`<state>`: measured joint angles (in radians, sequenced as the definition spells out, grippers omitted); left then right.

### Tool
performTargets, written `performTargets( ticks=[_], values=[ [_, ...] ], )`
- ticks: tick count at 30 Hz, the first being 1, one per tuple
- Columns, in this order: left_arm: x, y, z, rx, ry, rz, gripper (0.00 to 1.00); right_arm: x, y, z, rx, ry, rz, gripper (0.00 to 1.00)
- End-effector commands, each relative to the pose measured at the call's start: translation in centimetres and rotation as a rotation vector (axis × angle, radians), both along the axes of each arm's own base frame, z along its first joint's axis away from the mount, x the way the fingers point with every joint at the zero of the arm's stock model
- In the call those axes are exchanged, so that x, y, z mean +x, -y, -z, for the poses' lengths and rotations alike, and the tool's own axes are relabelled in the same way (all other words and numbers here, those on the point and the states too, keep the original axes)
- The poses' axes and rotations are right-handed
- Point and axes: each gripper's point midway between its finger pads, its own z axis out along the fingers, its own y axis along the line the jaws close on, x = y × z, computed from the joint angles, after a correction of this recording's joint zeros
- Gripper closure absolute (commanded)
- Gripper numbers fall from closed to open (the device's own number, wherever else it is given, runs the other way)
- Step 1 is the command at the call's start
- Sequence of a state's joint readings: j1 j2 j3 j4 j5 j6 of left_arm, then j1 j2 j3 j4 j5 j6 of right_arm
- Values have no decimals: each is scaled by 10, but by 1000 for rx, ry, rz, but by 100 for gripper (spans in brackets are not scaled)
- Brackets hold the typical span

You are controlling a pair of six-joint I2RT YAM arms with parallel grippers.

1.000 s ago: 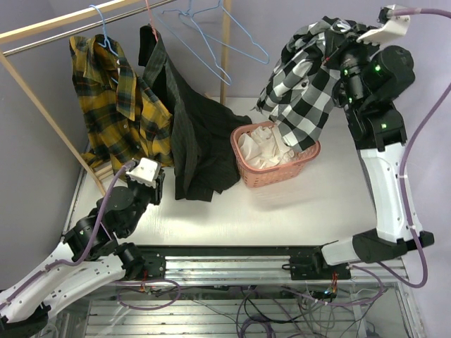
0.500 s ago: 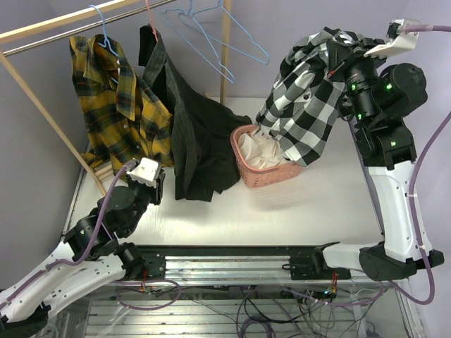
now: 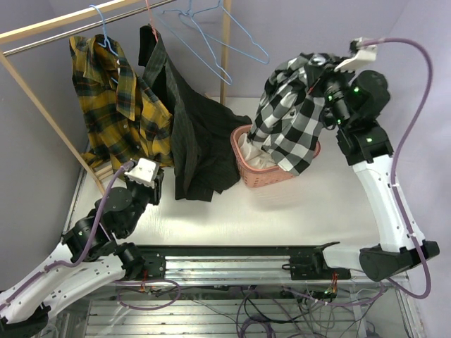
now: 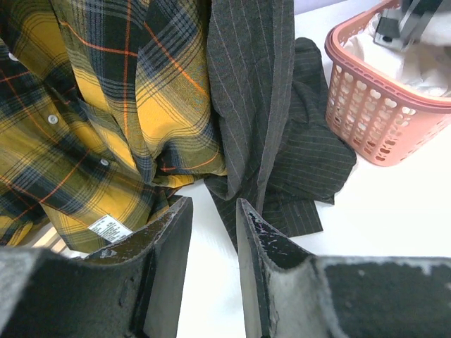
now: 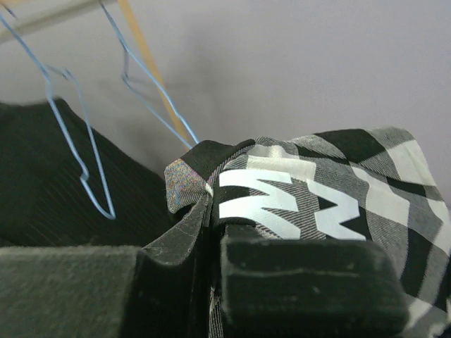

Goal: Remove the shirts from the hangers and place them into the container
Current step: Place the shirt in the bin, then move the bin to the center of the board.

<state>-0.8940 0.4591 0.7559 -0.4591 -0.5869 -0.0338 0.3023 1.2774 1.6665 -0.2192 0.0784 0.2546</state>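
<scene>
My right gripper (image 3: 317,76) (image 5: 211,211) is shut on the black-and-white checked shirt (image 3: 285,123) (image 5: 331,190), which hangs over the salmon-pink container (image 3: 271,176) (image 4: 380,120) with its lower end hanging free. A white shirt (image 3: 248,151) lies inside. The yellow plaid shirt (image 3: 120,105) (image 4: 91,113) hangs on a light blue hanger (image 3: 103,32). Beside it the dark pinstriped shirt (image 3: 194,134) (image 4: 275,105) hangs from a pink hook (image 3: 148,14), its tail on the table. My left gripper (image 3: 156,186) (image 4: 213,208) stands open and empty, low in front of those two shirts.
Two empty light blue hangers (image 3: 211,35) (image 5: 84,162) hang on the rail at the back. A slanted wooden rack pole (image 3: 42,113) stands at the left and an upright one (image 3: 225,49) behind the container. Purple walls close the back and sides.
My right arm has moved down, lowering the checked shirt over the container. The left arm has not moved.
</scene>
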Motion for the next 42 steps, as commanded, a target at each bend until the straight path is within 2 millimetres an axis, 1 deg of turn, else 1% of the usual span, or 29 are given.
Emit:
performTargets(
  ticks=[1, 3, 5, 8, 9, 12, 15, 17, 20, 23, 25, 28, 31, 33, 35, 37, 38, 40, 42],
  values=[
    [1, -1, -6, -22, 22, -11, 57, 4, 5, 17, 10, -10, 29, 100],
    [2, 1, -5, -15, 19, -7, 57, 11, 4, 39, -6, -71, 40, 100],
    [4, 3, -4, -4, 14, -6, 58, 19, 4, 64, -28, -151, 51, 100],
    [4, 5, -2, 2, 7, 0, 58, 29, 1, 113, -75, -285, 44, 100],
    [4, 5, -2, 3, 6, 0, 58, 32, 0, 135, -87, -335, 40, 100],
    [4, 4, -2, -1, 8, -1, 58, 38, -5, 182, -107, -437, 6, 100],
    [3, 4, -3, -3, 10, -1, 58, 44, -16, 226, -123, -560, -65, 100],
    [4, 4, -3, -2, 10, -2, 58, 45, -27, 258, -137, -657, -125, 100],
    [4, 4, -3, -1, 9, -3, 58, 41, -42, 302, -139, -788, -211, 100],
    [4, 4, -3, -2, 10, -3, 58, 37, -43, 336, -148, -886, -224, 100],
    [4, 4, -2, -2, 11, -1, 58, 33, -40, 355, -164, -942, -213, 100],
    [4, 4, -3, -1, 12, 1, 57, 24, -32, 384, -183, -1013, -180, 100],
    [3, 4, -3, -3, 12, -1, 58, 14, -19, 415, -145, -1087, -155, 100],
    [3, 3, -3, -4, 13, -1, 57, 8, 0, 437, -76, -1140, -129, 100],
    [3, 3, -3, -7, 15, -1, 58, 4, 19, 455, -9, -1173, -98, 100],
    [3, 3, -4, -10, 17, 2, 58, 3, 42, 468, 28, -1189, -39, 100],
    [3, 4, -4, -10, 16, 3, 58, 4, 53, 471, 36, -1188, -8, 100],
    [3, 4, -3, -7, 15, 4, 58, 5, 70, 473, 33, -1186, 42, 100],
    [4, 5, -3, -4, 13, 4, 58, 9, 83, 471, -7, -1175, 98, 99]
  ],
)
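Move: Below and to the left of the right hand, which already holds the checked shirt, the basket stands with its middle some 7 cm left, level fore and aft, and about 46 cm down. Inside it the white shirt sits roughly 9 cm left of the hand, also level fore and aft. The hanging dark shirt is about 30 cm left, level fore and aft, and 33 cm lower. From the left hand the basket is about 17 cm ahead, 41 cm right and 23 cm down. Plunging about 45 cm, the right hand carries the checked shirt down into the basket, easing about 5 cm forward and then back while the wrist tips some 60 degrees to point steeply down. Near the bottom it swings roughly 8 cm to its right, bearing through the cloth on the basket's right side; the fingers stay shut on the shirt. ##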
